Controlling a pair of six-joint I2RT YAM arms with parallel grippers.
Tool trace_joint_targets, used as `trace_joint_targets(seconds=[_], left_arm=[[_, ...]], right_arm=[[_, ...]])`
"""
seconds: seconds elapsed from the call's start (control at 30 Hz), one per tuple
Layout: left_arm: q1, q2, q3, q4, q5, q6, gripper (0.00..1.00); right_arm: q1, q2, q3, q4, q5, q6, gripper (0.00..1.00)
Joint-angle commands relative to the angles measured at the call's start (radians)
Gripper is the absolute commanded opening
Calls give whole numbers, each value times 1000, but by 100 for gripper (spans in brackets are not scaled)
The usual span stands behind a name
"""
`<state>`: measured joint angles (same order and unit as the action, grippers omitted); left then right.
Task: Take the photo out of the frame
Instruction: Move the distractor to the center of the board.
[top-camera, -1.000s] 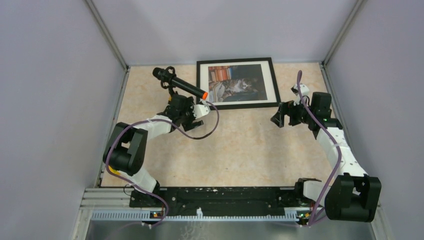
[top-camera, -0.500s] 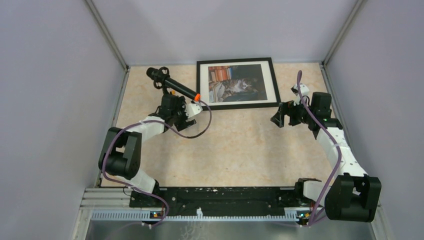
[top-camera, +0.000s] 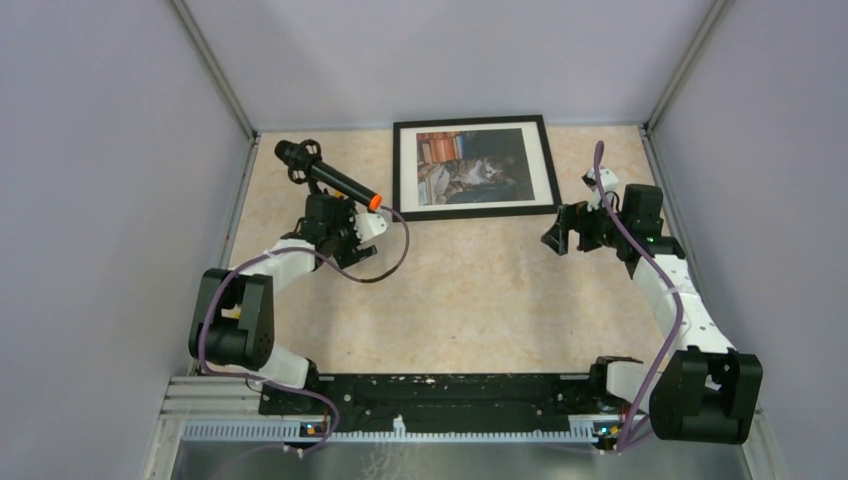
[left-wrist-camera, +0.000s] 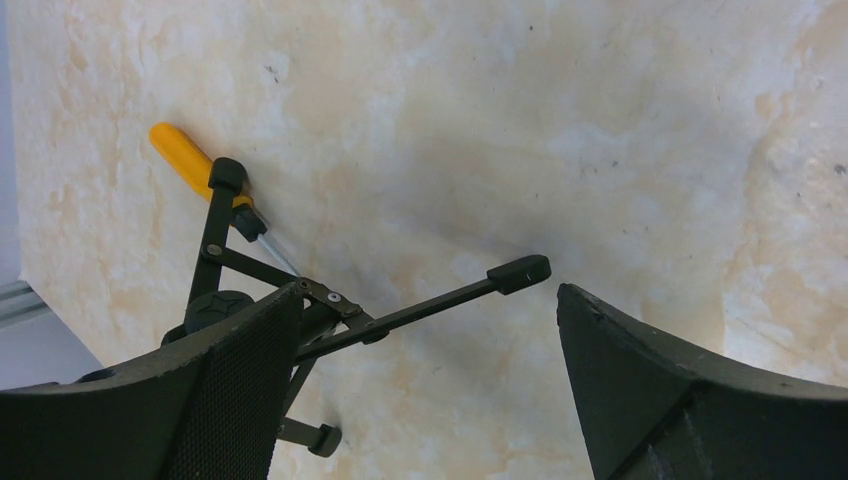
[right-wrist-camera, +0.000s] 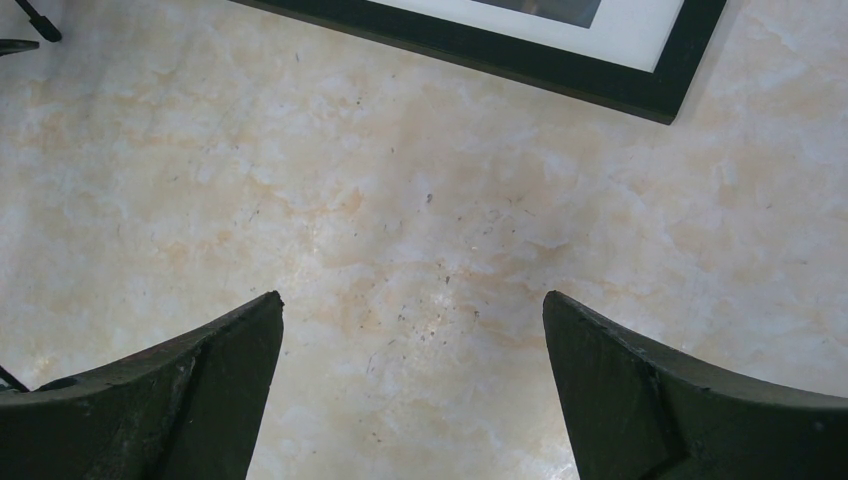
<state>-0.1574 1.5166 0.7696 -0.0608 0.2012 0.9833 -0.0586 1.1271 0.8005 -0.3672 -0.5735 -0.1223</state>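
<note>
The black-bordered frame lies flat at the back of the table, picture side up. The photo of a cat among books sits inside it. My left gripper is left of the frame and apart from it. It is open, with only table and two black legs between the jaws. My right gripper hangs open just off the frame's near right corner. In the right wrist view its jaws stand over bare table, with the frame's border and the photo's white margin at the top.
A black rod with an orange tip and folding black legs lies beside my left gripper. The left wrist view shows its legs and an orange handle. Grey walls close in the table on three sides.
My left arm has swung left, away from the frame, and the orange-tipped rod has moved left with it. The right arm, frame and photo have not moved.
</note>
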Motion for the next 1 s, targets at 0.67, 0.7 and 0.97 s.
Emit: trace_joint_targets(seconds=[0.67,0.7,0.97], left_arm=[[260,-38,-31,-119,83,165,98],[263,-40,-33,-119,84,168,98],[273,-47,-38,-119,90,172,98]], right_arm=[[14,-6,39,15,-31,-16,99],[13,-6,39,16,-30,-16,99],[14,-6,39,14,-32,-16,99]])
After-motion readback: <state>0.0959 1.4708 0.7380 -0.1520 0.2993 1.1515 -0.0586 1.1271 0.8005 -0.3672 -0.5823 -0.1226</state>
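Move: The telescope on its tripod stands close against the left hand, its middle roughly 9 cm ahead, 5 cm to the left and some 6 cm above. The yellow screwdriver lies under the tripod's feet, about 15 cm ahead, 3 cm left and 5 cm down; the picture frame's middle is around 24 cm ahead, 31 cm to the right and 5 cm below. From the right hand the telescope is about 16 cm ahead, 58 cm left and 4 cm lower. The left hand, fingers still wide open and low over the table, keeps its forward finger against the tripod and pushes it about 8 cm to the left, away from the picture frame, with one tripod leg reaching across below the gap between the fingers. It eases back some 1.5 cm early on, then goes almost straight left while turning roughly 5 degrees counter-clockwise, and comes to a stop near the end without closing. ##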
